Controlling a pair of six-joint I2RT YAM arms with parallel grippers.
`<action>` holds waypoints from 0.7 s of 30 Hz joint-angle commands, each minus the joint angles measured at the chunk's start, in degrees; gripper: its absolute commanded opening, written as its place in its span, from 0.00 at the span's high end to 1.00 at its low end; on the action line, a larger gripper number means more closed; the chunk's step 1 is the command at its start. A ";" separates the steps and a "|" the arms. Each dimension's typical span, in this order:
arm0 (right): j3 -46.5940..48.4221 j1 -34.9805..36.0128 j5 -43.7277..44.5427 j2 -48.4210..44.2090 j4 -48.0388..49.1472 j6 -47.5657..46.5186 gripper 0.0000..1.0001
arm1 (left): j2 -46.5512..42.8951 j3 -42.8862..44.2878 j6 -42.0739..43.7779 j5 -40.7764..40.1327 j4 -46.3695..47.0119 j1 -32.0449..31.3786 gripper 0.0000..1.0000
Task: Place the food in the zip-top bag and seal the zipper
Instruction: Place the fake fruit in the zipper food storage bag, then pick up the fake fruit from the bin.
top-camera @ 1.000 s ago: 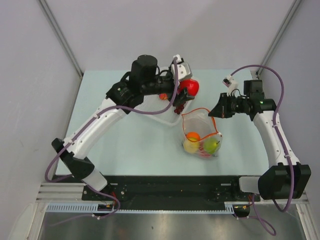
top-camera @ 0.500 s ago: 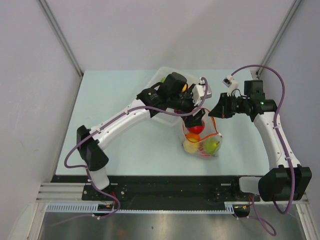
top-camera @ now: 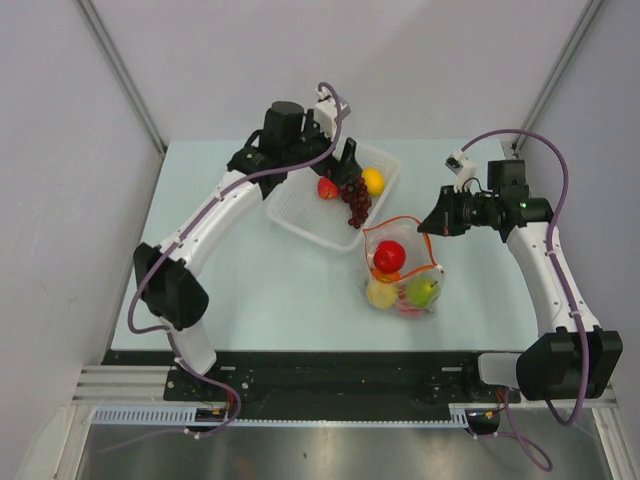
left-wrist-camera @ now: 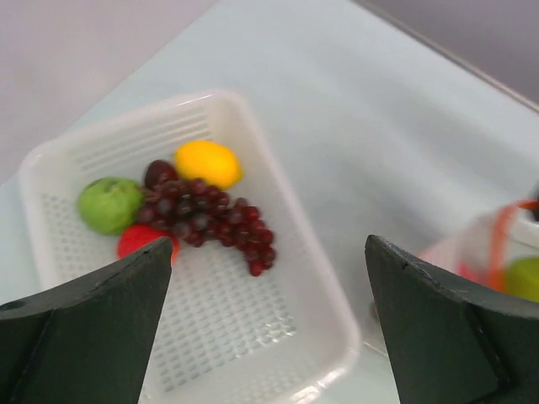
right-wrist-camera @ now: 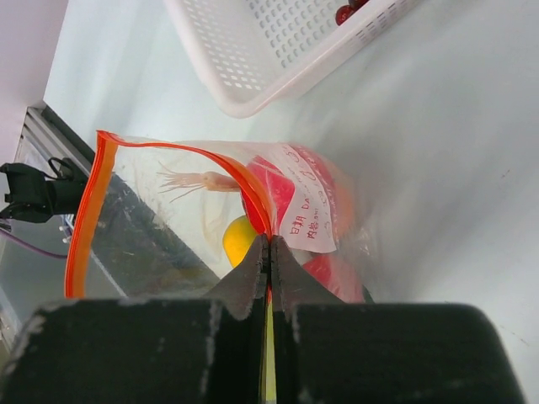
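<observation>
The clear zip-top bag (top-camera: pixel 402 268) stands open on the table, holding a red apple (top-camera: pixel 389 256), a yellow fruit (top-camera: pixel 381 292) and a green fruit (top-camera: pixel 424 291). My right gripper (top-camera: pixel 427 225) is shut on the bag's mouth, pinching the orange-red zipper (right-wrist-camera: pixel 264 220) and holding it up. The white tray (top-camera: pixel 300 212) holds a purple grape bunch (left-wrist-camera: pixel 206 219), a lemon (left-wrist-camera: pixel 207 163), a green fruit (left-wrist-camera: pixel 109 204) and a red fruit (left-wrist-camera: pixel 136 240). My left gripper (left-wrist-camera: pixel 268 252) hovers open and empty above the tray's near corner.
The tray's corner (right-wrist-camera: pixel 244 101) lies close to the bag's mouth. Grey walls close the table at the back and sides. The bag's edge (left-wrist-camera: pixel 504 244) shows at the right of the left wrist view.
The left gripper carried a red apple from the tray to the bag, let it go inside, opened wide and swung back above the tray. The right arm stayed still.
</observation>
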 commanded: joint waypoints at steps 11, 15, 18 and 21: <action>0.94 -1.06 1.94 -0.39 -1.81 -4.12 1.00 | 24.26 7.81 3.26 -14.43 10.09 5.48 0.00; 0.76 -1.14 2.11 -0.13 -2.08 -4.20 1.00 | 29.98 13.25 3.79 -15.75 9.49 5.49 0.00; 0.76 -1.32 2.29 0.05 -2.43 -4.20 1.00 | 33.50 16.77 5.72 -16.19 7.64 5.40 0.00; 0.76 -1.41 2.38 0.05 -2.43 -4.20 1.00 | 34.82 16.86 7.65 -15.93 6.41 5.49 0.00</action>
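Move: The green fruit in the white basket lies about 23 cm ahead of the left hand, 3 cm to its left and some 26 cm below. At much the same depth, the wrinkled red fruit is 16 cm ahead and 5 cm left, the dark plum 22 ahead and 3 right, the grapes 13 ahead and 3 right. From the right hand, the green fruit is roughly 34 cm ahead, 24 cm left and 18 cm lower. No contact yet: the empty left hand dives down and forward into the mouth of the basket, about 21 cm down and 16 cm forward, then levels out and slides on over the red fruit towards the green one. Its fingers stay wide open while the wrist turns some 15 degrees counter-clockwise and dips. The right hand keeps the bag's orange rim pinched, easing about a centimetre right and down. ##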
